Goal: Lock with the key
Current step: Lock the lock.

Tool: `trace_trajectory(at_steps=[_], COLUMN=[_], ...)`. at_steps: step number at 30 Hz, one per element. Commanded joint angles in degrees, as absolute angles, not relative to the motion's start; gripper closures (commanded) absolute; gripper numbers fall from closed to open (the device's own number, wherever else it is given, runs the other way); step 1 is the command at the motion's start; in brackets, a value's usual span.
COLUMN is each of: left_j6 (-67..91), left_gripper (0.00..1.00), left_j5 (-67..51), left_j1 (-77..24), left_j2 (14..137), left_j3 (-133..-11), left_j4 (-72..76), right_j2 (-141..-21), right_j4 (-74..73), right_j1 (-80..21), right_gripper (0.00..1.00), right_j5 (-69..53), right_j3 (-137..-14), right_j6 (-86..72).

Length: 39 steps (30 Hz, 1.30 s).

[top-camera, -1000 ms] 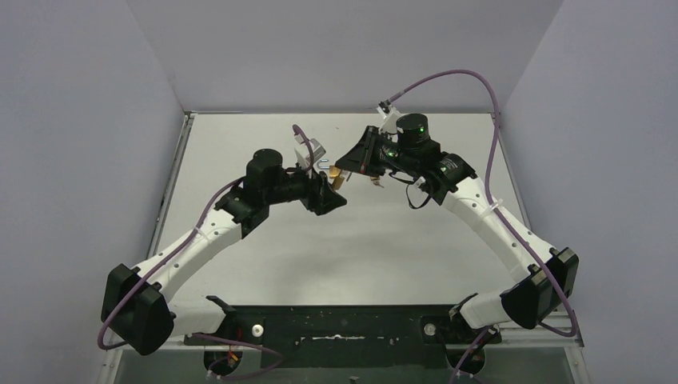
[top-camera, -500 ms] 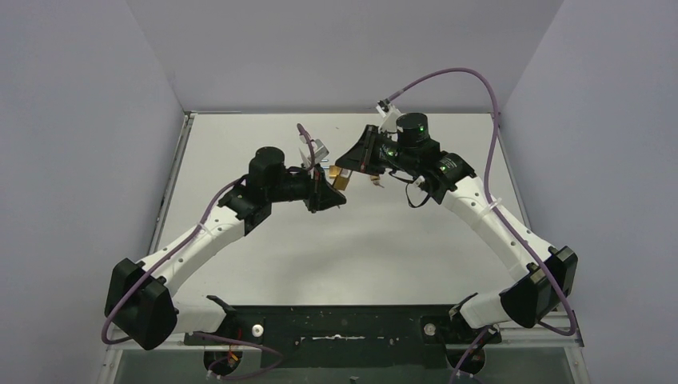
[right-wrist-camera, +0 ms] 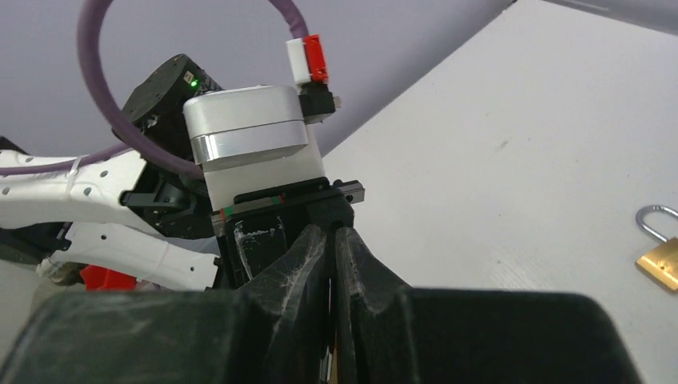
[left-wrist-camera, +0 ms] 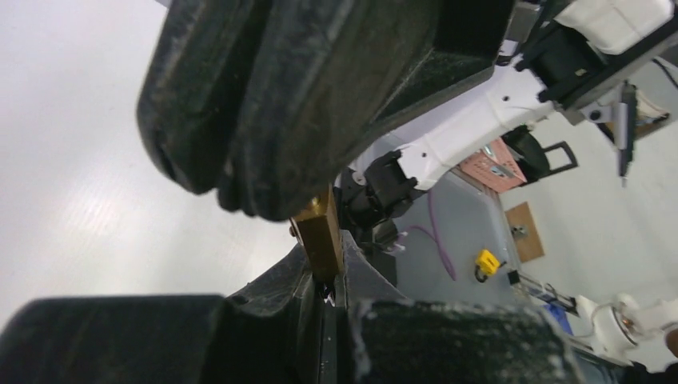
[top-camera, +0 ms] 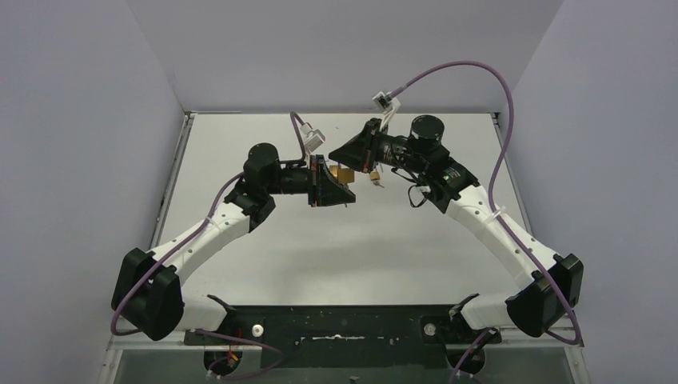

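Note:
A brass padlock hangs in the air between my two grippers, above the middle of the far half of the table. The right gripper is shut on its upper part. In the left wrist view the padlock shows edge-on below the right gripper's fingers. My left gripper is shut right at the padlock's lower end. Only a small shiny sliver of the key shows between its fingers. From the right wrist, the right gripper has its fingers pressed together, and the held padlock is hidden.
A second brass padlock with a raised shackle lies on the white table, to the right in the right wrist view. The left arm's wrist camera block sits just beyond my right fingertips. Grey walls enclose the table.
The left gripper has closed at the padlock's lower end. Both wrists have turned, and the padlock has shifted slightly between the grippers.

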<state>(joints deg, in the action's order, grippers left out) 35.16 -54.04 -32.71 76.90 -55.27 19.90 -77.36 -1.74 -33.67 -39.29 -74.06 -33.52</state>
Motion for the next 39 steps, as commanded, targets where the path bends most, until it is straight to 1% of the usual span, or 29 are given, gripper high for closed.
trace_trajectory(at_steps=[1, 7, 14, 20, 27, 39], left_j6=[46.17, 47.91, 54.70, 57.13, 59.14, 68.43], left_gripper=[1.00, 1.00, 1.00, 1.00, 1.00, 1.00], left_j5=[-59.85, -60.84, -61.53, -62.21, -62.24, -63.50], left_j1=[-32.40, -29.95, -26.39, -25.58, -25.66, -25.68], left_j2=[76.83, 75.37, 74.75, 74.89, 75.27, 77.99], left_j3=[-59.42, -59.48, -57.90, -57.92, -58.38, -59.90], left_j4=[40.44, 40.89, 49.85, 52.41, 54.82, 65.82], right_j2=[-76.25, -74.66, -73.13, -72.80, -71.99, -73.40], right_j4=[1.35, -2.48, -1.08, -1.26, 1.48, 0.27], right_j1=[-35.42, -35.42, -35.44, -35.50, -37.13, -42.37], right_gripper=[1.00, 1.00, 1.00, 1.00, 1.00, 1.00], right_j5=[-49.33, -51.12, -54.55, -55.59, -52.65, -47.77], right_j3=[-73.52, -74.18, -72.13, -71.63, -69.50, -68.97], right_j6=[-28.29, -23.42, -22.15, -22.43, -23.73, -21.99])
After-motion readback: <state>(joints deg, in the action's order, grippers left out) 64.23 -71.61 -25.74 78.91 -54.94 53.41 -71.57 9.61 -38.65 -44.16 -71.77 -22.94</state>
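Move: Between the two grippers hangs the padlock, its middle about 3 cm above, 3 cm ahead and 1 cm left of the left hand, which already pinches the key. From the right hand, already holding the shackle, it lies about 3 cm back, 1 cm to the right and 3 cm below. Counted from the left hand, about 30 cm below, are the big open padlock, some 25 cm ahead and 3 cm left, and the small open padlock, 24 cm ahead and 8 cm right. Lifting the padlock between them, both arms rise together: the left goes up about 6 cm, then also left and a little back, its fingers swinging some 15 degrees clockwise and tipping slightly up. The right draws back and up, about 5 cm each way, rolling its forward side up some 20 degrees. Both grippers stay shut, the left on the key and the right on the shackle. ##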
